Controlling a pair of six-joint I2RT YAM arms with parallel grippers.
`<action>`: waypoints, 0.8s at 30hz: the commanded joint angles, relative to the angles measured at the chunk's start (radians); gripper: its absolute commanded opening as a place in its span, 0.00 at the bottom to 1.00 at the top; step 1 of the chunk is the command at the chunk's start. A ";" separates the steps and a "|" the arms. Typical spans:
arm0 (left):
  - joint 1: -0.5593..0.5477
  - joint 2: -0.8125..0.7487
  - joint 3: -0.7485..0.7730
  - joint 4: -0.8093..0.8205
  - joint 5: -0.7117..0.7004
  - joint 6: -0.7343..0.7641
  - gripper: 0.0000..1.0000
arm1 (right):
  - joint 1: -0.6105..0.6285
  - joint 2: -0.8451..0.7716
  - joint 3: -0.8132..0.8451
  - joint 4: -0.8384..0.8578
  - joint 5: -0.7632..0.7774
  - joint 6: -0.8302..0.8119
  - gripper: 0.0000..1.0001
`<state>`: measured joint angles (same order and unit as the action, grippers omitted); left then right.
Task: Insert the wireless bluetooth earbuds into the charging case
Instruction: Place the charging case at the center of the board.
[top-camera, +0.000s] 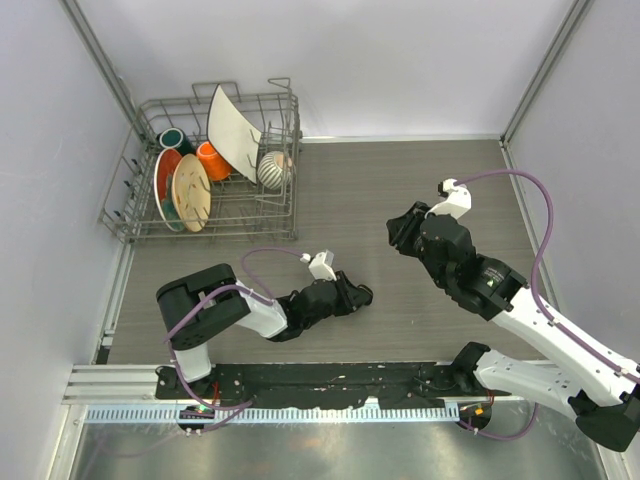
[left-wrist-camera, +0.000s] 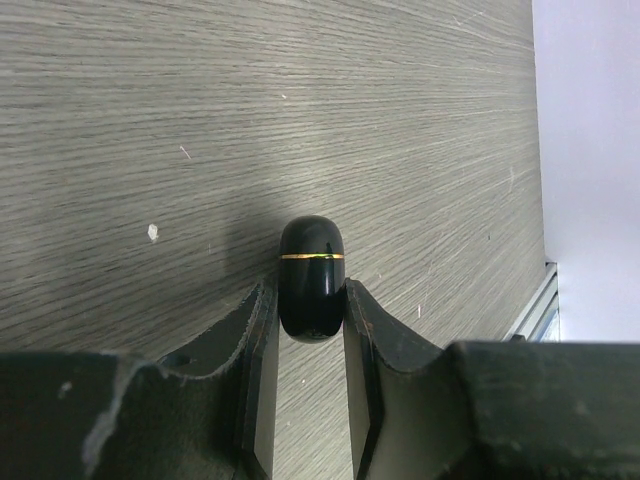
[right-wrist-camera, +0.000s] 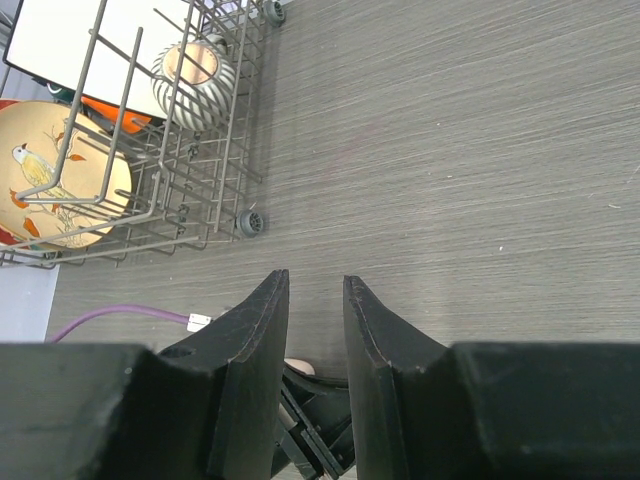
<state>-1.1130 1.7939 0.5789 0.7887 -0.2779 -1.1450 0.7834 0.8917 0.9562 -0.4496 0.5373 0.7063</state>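
The charging case (left-wrist-camera: 311, 250) is a small glossy black capsule with a thin gold seam, closed. My left gripper (left-wrist-camera: 310, 290) is shut on its lower half and holds it just above the wood-grain table (left-wrist-camera: 200, 120). From above, the left gripper (top-camera: 362, 297) lies low at the table's middle front, and the case is too small to make out there. My right gripper (top-camera: 398, 232) hovers higher up to the right. In its own view the right gripper (right-wrist-camera: 315, 280) stands open by a narrow gap with nothing between the fingers. No earbuds show clearly. A small cream piece (right-wrist-camera: 300, 368) shows low between the fingers, and I cannot tell what it is.
A wire dish rack (top-camera: 215, 160) with plates, cups and a striped bowl stands at the back left, also in the right wrist view (right-wrist-camera: 150, 150). The left arm's purple cable (right-wrist-camera: 110, 318) runs below the right gripper. Walls close the table on three sides.
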 joint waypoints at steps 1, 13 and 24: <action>-0.005 -0.018 0.012 0.021 -0.038 -0.001 0.31 | -0.003 -0.013 0.004 0.034 0.036 -0.004 0.34; -0.005 -0.059 0.018 -0.048 -0.050 0.033 0.39 | -0.003 -0.036 -0.013 0.034 0.059 0.007 0.35; -0.005 -0.136 0.067 -0.204 -0.073 0.108 0.54 | -0.003 -0.031 -0.019 0.035 0.064 0.002 0.35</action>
<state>-1.1130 1.7203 0.6056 0.6262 -0.3138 -1.0897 0.7834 0.8749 0.9371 -0.4492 0.5610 0.7067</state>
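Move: The black charging case is already down at the board between the left fingers, its middle about 1 cm ahead, 1 cm to the right and 1 cm below the hand point. The white case lies some 11 cm to the left of that hand, roughly 1 cm back and 2 cm lower. From the idle right hand the black charging case is about 6 cm back, 7 cm left and 25 cm down. The left fingers open and let go of the black charging case, the hand easing about 1 cm left. ##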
